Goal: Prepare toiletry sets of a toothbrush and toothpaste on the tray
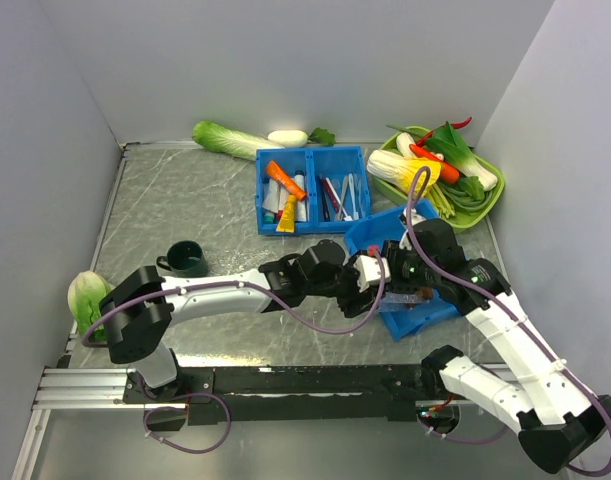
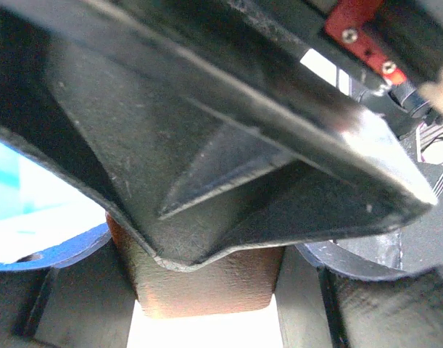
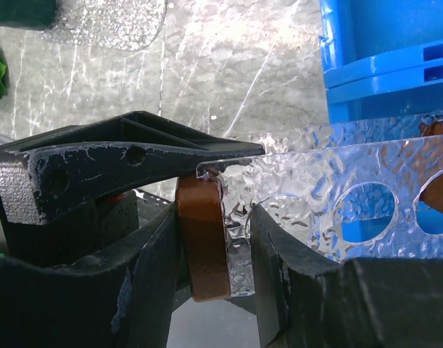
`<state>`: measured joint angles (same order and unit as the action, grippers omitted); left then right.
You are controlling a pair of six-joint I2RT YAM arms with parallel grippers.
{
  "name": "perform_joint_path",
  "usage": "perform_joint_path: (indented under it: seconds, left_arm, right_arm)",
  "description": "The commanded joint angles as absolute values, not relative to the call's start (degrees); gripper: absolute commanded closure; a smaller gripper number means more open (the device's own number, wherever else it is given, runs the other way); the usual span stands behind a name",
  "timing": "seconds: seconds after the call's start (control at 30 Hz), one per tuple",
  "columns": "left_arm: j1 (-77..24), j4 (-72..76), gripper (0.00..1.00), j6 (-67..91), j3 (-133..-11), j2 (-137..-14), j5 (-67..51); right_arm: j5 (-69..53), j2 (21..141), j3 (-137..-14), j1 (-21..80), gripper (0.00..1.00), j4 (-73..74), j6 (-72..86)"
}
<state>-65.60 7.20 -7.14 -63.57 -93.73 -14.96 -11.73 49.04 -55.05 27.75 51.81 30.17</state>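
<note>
Orange toothpaste and yellow toothpaste lie in the left compartment of a blue bin. A dark red toothbrush lies among several others in its right compartment. The tray shows as a faint frosted sheet flat on the table beside a dark cup. My right gripper is open around the end of a clear textured plate with round holes, at the brown block there. My left gripper reaches in from the left, and that brown block fills the gap between its fingers.
A dark green cup stands at mid left. A second blue bin lies under the held plate. A green dish of vegetables sits at back right. A cabbage is at left, and greens lie along the back wall.
</note>
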Motion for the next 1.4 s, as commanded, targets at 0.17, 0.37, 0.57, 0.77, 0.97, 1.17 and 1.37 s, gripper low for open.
perform_joint_path:
  seconds: [0.17, 0.37, 0.57, 0.77, 0.97, 1.17, 1.37]
  left_arm:
    - [-66.0, 9.0, 0.99, -4.1, -64.0, -91.7, -14.6]
    - [-65.9, 10.8, 0.99, -3.7, -61.3, -88.2, -13.2]
    - [-65.8, 10.2, 0.99, -3.9, -61.1, -88.2, -12.3]
    - [-64.2, 12.2, 0.99, -2.6, -59.2, -83.1, -12.3]
    - [-59.2, 12.7, 0.99, -1.1, -54.6, -74.5, -16.8]
    - [-55.6, 13.7, 0.99, -1.2, -47.9, -63.8, -17.4]
    - [-53.8, 14.3, 0.99, -0.5, -43.9, -56.8, -19.1]
  right_arm:
    - [-6.9, 45.9, -57.2, 27.2, 0.56, 50.9, 29.4]
    - [-7.0, 45.4, -60.8, 23.6, 0.39, 53.2, 27.1]
    - [-6.3, 44.7, -64.2, 20.8, 0.28, 55.1, 24.9]
    - [-6.5, 43.6, -61.4, 15.3, 0.2, 54.7, 22.3]
    - [-12.7, 43.1, -60.9, 11.3, 0.18, 53.1, 20.2]
    - [-16.8, 43.9, -60.8, 9.8, 0.19, 52.1, 19.1]
    - [-20.8, 43.9, -59.4, 9.8, 0.22, 50.2, 18.5]
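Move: Both hands hold the same near brown end of the clear holder at almost the same spot; its middle lies about 5 cm to the right of either hand and some 2 cm lower. The empty blue box's middle is roughly 5 cm right of either hand, 1 cm farther out and 13 cm below. From the left hand, the filled blue box stands some 14 cm left, 18 cm farther out, and the green mug about 40 cm left, 4 cm farther out, both 13 cm below. The left hand keeps its pinch on the holder's brown end while the right fingers open and let go, the right hand backing off some 6 cm to the right and 5 cm up, with a little forward, and its fingers tipping up slightly. After lingering almost in place, the left hand carries the holder about 13 cm left and 8 cm up, away from the empty blue box towards the open table, its fingers tipping up some 15 degrees and swinging a little forward. ##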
